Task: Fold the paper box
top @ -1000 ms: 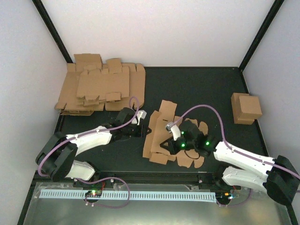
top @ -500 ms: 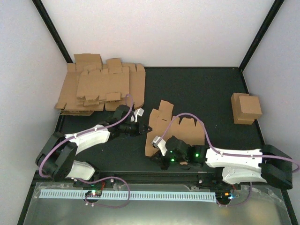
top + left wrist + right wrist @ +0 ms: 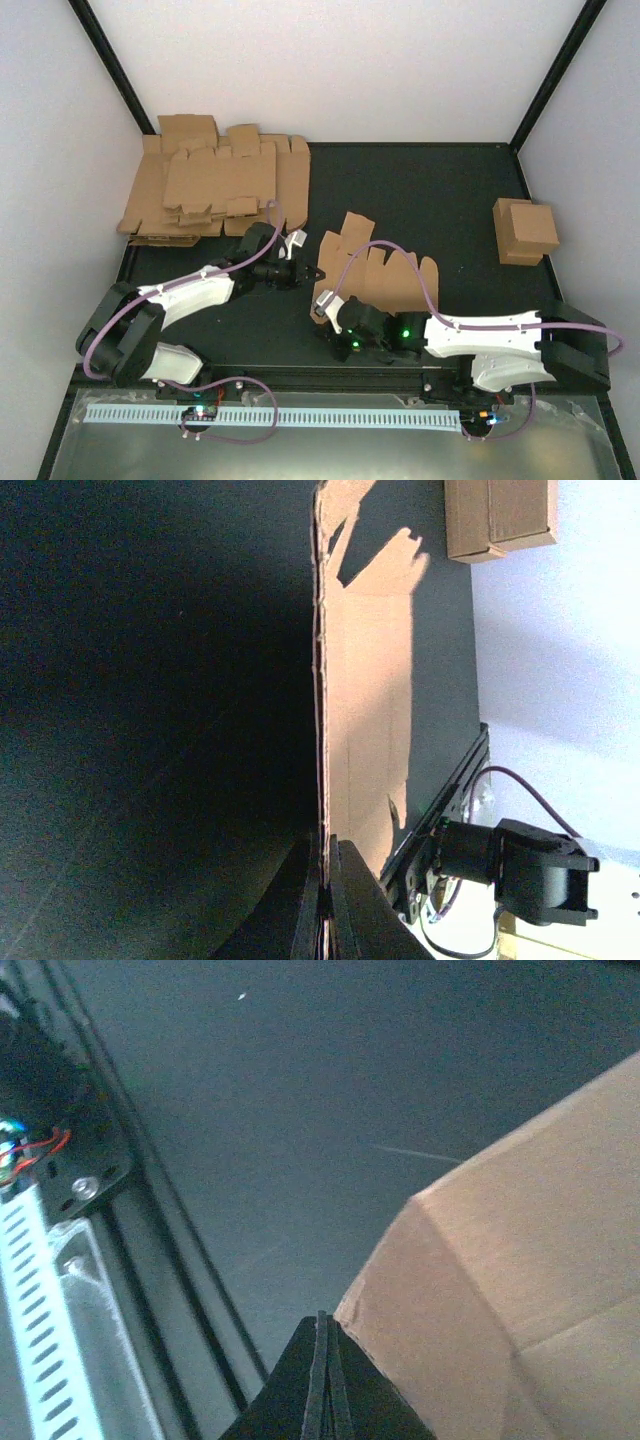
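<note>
The paper box (image 3: pixel 385 280) is a brown cardboard blank with flaps, lying mid-table with its left side raised. My left gripper (image 3: pixel 308 274) is shut on the blank's left edge. In the left wrist view the dark fingers (image 3: pixel 348 900) pinch the thin edge, and the paper box (image 3: pixel 365 710) runs away from them edge-on. My right gripper (image 3: pixel 333 326) is low at the blank's near-left corner. In the right wrist view that gripper (image 3: pixel 322 1322) is shut with nothing between its fingers, and a rounded corner of the paper box (image 3: pixel 500 1290) sits just beside its right finger.
A pile of flat brown blanks (image 3: pixel 210 190) fills the back left corner. A folded brown box (image 3: pixel 525 230) stands at the right edge, also seen as the box (image 3: pixel 500 515) in the left wrist view. A metal rail (image 3: pixel 270 415) runs along the near edge.
My right arm has drawn back from over the blank toward the near edge and swung left, now low at the blank's near-left corner. The blank's near flaps have gone out of sight. The left gripper keeps its hold.
</note>
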Tool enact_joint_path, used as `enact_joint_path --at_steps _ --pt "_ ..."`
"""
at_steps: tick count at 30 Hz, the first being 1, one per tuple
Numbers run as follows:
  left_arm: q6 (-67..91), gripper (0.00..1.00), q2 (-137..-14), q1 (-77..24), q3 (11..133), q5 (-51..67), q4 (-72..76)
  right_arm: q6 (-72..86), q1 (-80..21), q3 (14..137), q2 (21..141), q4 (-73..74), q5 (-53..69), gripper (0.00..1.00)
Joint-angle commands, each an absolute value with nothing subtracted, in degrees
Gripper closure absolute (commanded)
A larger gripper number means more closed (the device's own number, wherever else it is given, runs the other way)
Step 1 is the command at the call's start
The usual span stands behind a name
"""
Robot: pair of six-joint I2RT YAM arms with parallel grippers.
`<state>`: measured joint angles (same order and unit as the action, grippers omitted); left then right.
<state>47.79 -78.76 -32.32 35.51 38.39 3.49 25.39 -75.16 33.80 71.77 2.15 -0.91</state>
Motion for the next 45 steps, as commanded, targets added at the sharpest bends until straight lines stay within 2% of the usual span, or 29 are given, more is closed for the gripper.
enact_joint_path --at_steps 1,13,24,31,37,45 --pt "47.9 0.98 -78.4 -32.0 36.0 40.7 4.7 26.9 -75.2 34.6 69.5 3.6 -11.5 0.98" --pt "47.5 0.98 -78.2 -32.1 35.5 41.0 4.6 27.6 -72.7 35.9 69.9 5.7 -14.0 0.98" --pt "48.0 0.98 -78.4 -32.1 34.4 41.3 5.5 28.3 -70.2 41.0 79.3 6.5 -9.4 0.98" --pt "47.8 0.98 -78.2 -32.1 34.3 41.5 5.6 28.3 -70.2 41.3 81.3 5.8 -8.2 0.98" --pt "45.7 0.98 -79.1 -32.0 34.9 41.1 4.6 28.5 -70.1 41.0 76.4 9.5 -9.6 0.98" --pt "39.4 0.98 -80.9 -31.2 38.2 40.1 -0.7 31.5 -70.0 34.7 61.4 17.1 -8.8 0.98"
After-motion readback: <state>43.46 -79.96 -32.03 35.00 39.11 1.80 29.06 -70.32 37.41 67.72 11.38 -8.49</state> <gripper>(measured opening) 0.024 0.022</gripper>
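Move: Just beyond the right hand's shut fingertips, about 1 cm ahead and 3 cm to the right, sits the folded near end flap; the middle of the raised left wall stands some 12 cm ahead and 1 cm right, and the blank's middle about 13 cm ahead and 11 cm right. The left hand is already at that wall, its middle about 1 cm back and 2 cm right. From the left hand the far end flap lies about 8 cm ahead and 7 cm right. Sweeping forward from outside the near flap's corner, the right hand carries its shut fingers about 5 cm over the near end of the blank, bowing right and back left while turning some 12 degrees clockwise. It then dips about 2 cm and climbs some 4 cm, easing right. The left hand keeps its shut fingers at the left wall's edge, sinking about 1.5 cm. ##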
